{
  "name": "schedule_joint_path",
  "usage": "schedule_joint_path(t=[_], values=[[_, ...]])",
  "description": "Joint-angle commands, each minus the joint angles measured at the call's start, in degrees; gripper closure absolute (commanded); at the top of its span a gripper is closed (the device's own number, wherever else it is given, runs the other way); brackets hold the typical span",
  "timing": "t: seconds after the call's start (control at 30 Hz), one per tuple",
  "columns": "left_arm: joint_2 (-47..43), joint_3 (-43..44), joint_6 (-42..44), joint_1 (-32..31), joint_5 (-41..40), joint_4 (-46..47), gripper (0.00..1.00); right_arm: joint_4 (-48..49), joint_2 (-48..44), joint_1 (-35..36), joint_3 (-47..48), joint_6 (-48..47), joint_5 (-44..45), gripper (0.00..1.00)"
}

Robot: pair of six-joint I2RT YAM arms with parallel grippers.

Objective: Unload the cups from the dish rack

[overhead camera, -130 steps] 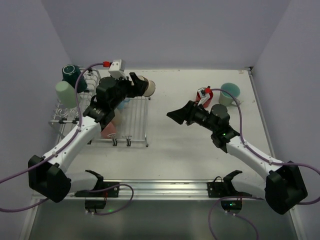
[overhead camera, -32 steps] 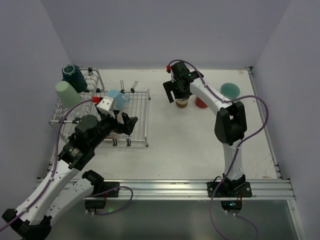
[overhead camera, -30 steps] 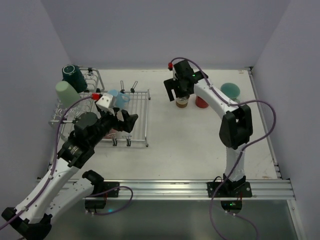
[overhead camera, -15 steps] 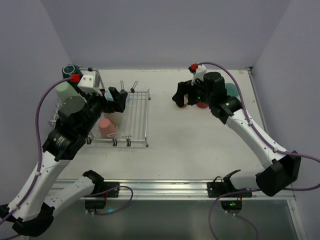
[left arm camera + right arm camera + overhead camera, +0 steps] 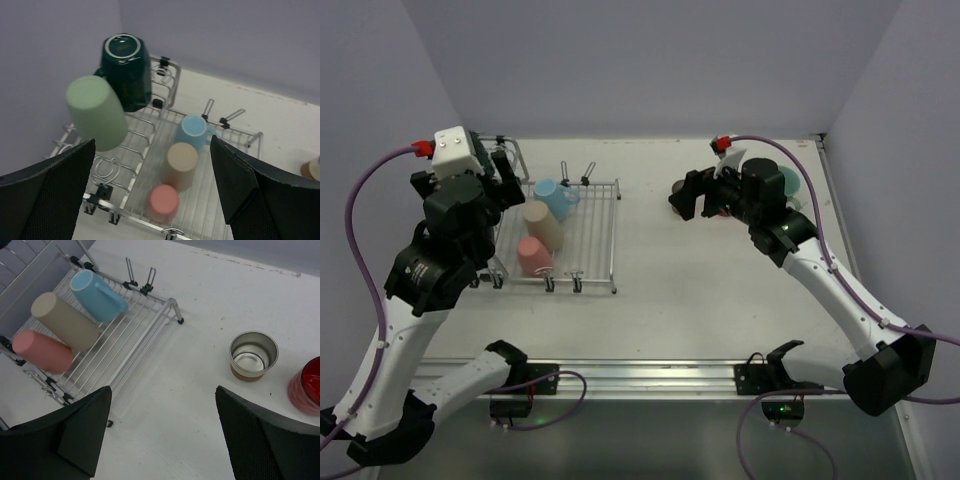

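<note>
The dish rack (image 5: 141, 124) is a silver wire rack at the table's left. A dark teal mug (image 5: 127, 67) and a pale green cup (image 5: 97, 114) sit upended on its tall slotted part. On its flat grid lie a light blue mug (image 5: 97, 289), a beige cup (image 5: 65, 320) and a pink cup (image 5: 42, 351). My left gripper (image 5: 152, 142) hangs open high above the rack, holding nothing. A metallic cup (image 5: 253, 355) stands upright on the table beside a red cup (image 5: 306, 390). My right gripper (image 5: 162, 390) is open over bare table, in front of the metallic cup.
A teal-green cup (image 5: 790, 178) stands at the back right, partly behind my right arm. Purple walls close the table on three sides. The rack's folding legs (image 5: 575, 172) stick up at its far edge.
My left arm has swung up and to the left, from the grid tray to above the slotted part. My right gripper has drawn back slightly from the metallic cup, which stays on the table.
</note>
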Motion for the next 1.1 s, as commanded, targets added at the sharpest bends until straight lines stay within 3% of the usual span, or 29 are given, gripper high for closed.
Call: schedule_joint_path(t=[0.0, 0.2, 0.33, 0.87, 1.07], values=[[0.9, 1.9, -2.6, 3.7, -9.6, -4.7, 0.0, 2.1, -1.0, -0.3, 0.6, 0.8, -2.3, 0.13], [6.1, 5.8, 0.5, 14.3, -5.9, -3.5, 0.0, 1.9, -2.1, -0.3, 0.4, 0.8, -4.4, 0.13], [10.3, 6.6, 2.1, 23.5, 2.5, -1.4, 0.0, 1.6, -2.0, -0.2, 0.5, 0.9, -4.8, 0.14], [13.3, 0.6, 4.4, 33.9, 11.7, 5.7, 0.0, 0.5, 0.3, -0.2, 1.5, 0.4, -6.2, 0.14], [13.9, -1.2, 4.5, 34.9, 13.6, 7.2, 0.0, 0.1, 0.4, -0.2, 1.5, 0.3, -6.6, 0.14]])
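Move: Up on the rack's top tier, the light-green cup lies about 15 cm ahead of the left hand, 17 cm to its left and some 12 cm lower. The dark-green mug stands some 9 cm beyond that cup and 4 cm to its right, at much the same height. On the low tier the beige cup is roughly 14 cm ahead of the left hand, 5 cm left and 31 cm down. From the right hand the light-green cup is about 60 cm left, 6 cm ahead and slightly lower. Swinging left nearly level at first, then easing forward and down, the open left hand closes in on the light-green cup: about 13 cm left in all, with some 6 cm each of forward and sinking. The wrist turns some 25 degrees counter-clockwise and tips down a little, bringing the cup's upturned base between the wide-open fingers' lines, still short of touching. ##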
